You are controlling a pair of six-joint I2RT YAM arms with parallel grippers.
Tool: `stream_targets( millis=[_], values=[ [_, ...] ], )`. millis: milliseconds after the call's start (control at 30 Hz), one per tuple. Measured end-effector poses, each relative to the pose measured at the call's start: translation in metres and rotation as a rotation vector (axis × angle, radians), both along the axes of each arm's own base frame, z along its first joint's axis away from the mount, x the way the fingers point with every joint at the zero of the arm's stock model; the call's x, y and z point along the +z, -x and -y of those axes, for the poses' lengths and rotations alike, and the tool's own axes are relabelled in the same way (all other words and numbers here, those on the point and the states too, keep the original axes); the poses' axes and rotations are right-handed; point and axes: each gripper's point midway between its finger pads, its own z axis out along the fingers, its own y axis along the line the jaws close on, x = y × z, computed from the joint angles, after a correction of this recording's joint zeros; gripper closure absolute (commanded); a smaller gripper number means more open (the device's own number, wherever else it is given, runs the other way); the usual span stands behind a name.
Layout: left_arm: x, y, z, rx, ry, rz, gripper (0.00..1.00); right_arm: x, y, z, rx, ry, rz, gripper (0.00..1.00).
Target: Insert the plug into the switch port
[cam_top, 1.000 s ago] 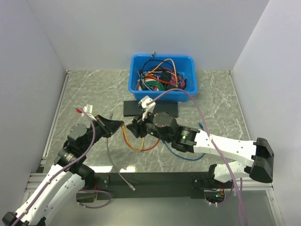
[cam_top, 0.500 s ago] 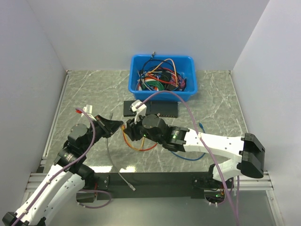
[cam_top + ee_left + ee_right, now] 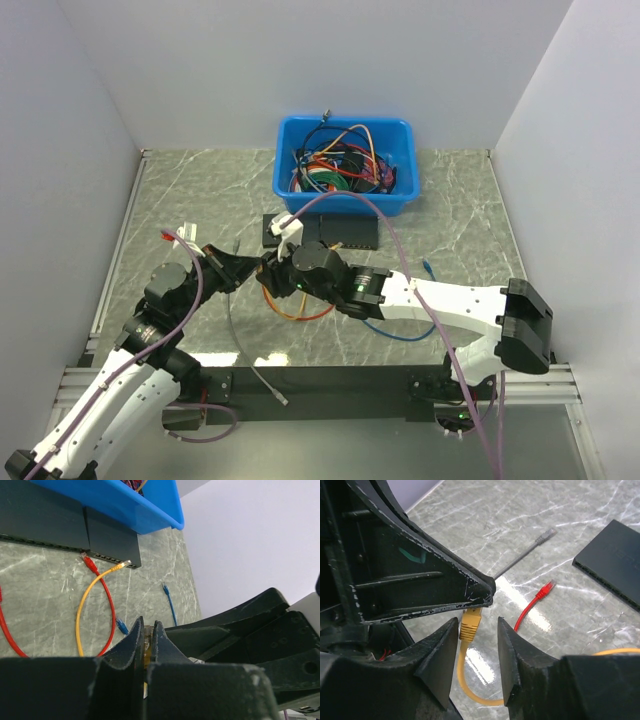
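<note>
The black switch lies in front of the bin, partly hidden by my right arm; its port row faces me. The blue cable rests on the table, one plug to the right and a blue boot close to my fingers. My left gripper is shut on a yellow cable's plug. My right gripper is open, its fingers standing either side of that yellow plug; the left finger is close against it and there is a gap on the right.
A blue bin of tangled cables stands behind the switch. A red cable and a grey cable lie loose on the marble table. White walls close in the sides and back.
My right arm has swung left towards the left gripper, bringing its open fingers around the yellow plug. The left arm has stayed put.
</note>
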Motion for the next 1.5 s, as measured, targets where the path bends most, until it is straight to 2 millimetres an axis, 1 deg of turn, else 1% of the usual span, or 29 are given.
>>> stream_targets(
  millis=[67,167,267,300,367,433,500,833,1067,1100,1133,1167,1200,1233,1300,1333,1400,1433,1500],
  values=[
    [0.0,0.0,0.0,0.001,-0.001,-0.002,1.0,-0.003,0.0,-0.001,-0.001,0.005,-0.006,0.58],
    [-0.002,0.0,-0.001,0.005,-0.004,-0.006,1.0,-0.004,0.0,-0.001,-0.002,0.005,-0.011,0.63],
    [-0.002,0.0,-0.001,0.006,-0.005,-0.008,0.99,-0.004,0.001,-0.002,-0.002,0.002,-0.015,0.71],
    [-0.002,0.0,-0.001,0.006,-0.005,-0.009,0.99,-0.004,0.001,-0.002,-0.002,0.001,-0.015,0.76],
    [-0.003,0.0,-0.001,0.007,-0.006,-0.009,0.99,-0.004,0.002,-0.002,-0.004,-0.001,-0.017,0.79],
    [-0.002,-0.001,-0.002,0.011,-0.005,-0.007,1.0,-0.004,0.002,-0.002,-0.009,-0.004,-0.021,0.79],
    [-0.002,-0.001,-0.002,0.016,-0.006,-0.006,0.99,-0.004,0.002,-0.003,-0.01,-0.006,-0.024,0.77],
    [-0.001,-0.001,-0.005,0.03,-0.006,-0.004,0.99,-0.004,0.002,-0.004,-0.015,-0.023,-0.031,0.79],
    [-0.006,0.0,-0.006,0.039,-0.008,-0.024,0.99,-0.008,0.002,-0.003,-0.021,-0.028,-0.034,0.87],
    [-0.005,0.0,-0.006,0.04,-0.005,-0.026,0.99,-0.008,0.002,-0.003,-0.021,-0.029,-0.033,0.92],
    [-0.005,-0.001,-0.006,0.043,-0.002,-0.028,0.96,-0.008,0.001,-0.003,-0.022,-0.031,-0.032,0.96],
    [-0.005,-0.001,-0.006,0.044,-0.001,-0.029,0.89,-0.008,0.001,-0.003,-0.024,-0.032,-0.032,0.99],
    [-0.005,-0.001,-0.006,0.045,0.001,-0.03,0.8,-0.008,0.001,-0.003,-0.027,-0.033,-0.033,1.0],
    [-0.006,-0.001,-0.007,0.048,-0.001,-0.033,0.61,-0.008,0.001,-0.002,-0.03,-0.036,-0.032,1.0],
    [-0.01,-0.003,-0.009,0.065,-0.012,-0.042,0.48,-0.009,-0.001,0.001,-0.048,-0.029,-0.027,1.0],
    [-0.012,-0.005,-0.012,0.084,-0.015,-0.049,0.39,-0.01,-0.004,0.004,-0.063,-0.021,-0.024,1.0],
    [-0.013,-0.008,-0.015,0.102,-0.024,-0.052,0.3,-0.012,-0.009,0.008,-0.092,-0.008,-0.019,1.0],
    [-0.014,-0.009,-0.016,0.109,-0.027,-0.054,0.23,-0.014,-0.013,0.012,-0.109,0.002,-0.019,1.0],
    [-0.017,-0.011,-0.018,0.128,-0.038,-0.057,0.18,-0.019,-0.025,0.021,-0.149,0.017,-0.021,1.0]
  ],
)
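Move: The yellow plug is still pinched in my left fingertips, its body about 1 cm below and to the right of that hand. It already stands between my half-open right fingers, around 1 cm ahead, left of and above my right hand's point. From my right hand, all some 20 cm down on the table, the red plug lies about 8 cm ahead and 2 cm left, the grey plug roughly 16 cm ahead and 8 cm left, and the left switch some 18 cm ahead and 5 cm right. Handing over in mid-air, I shut my right fingers around the yellow plug while my left hand keeps its pinch. Only then do I spread my left fingers wide and let go, easing that hand about 3 cm left, down and slightly forward. My right hand, keeping its grip, carries the plug roughly 4 cm forward, right and down, away from the left fingers, turning some 10 degrees clockwise. ##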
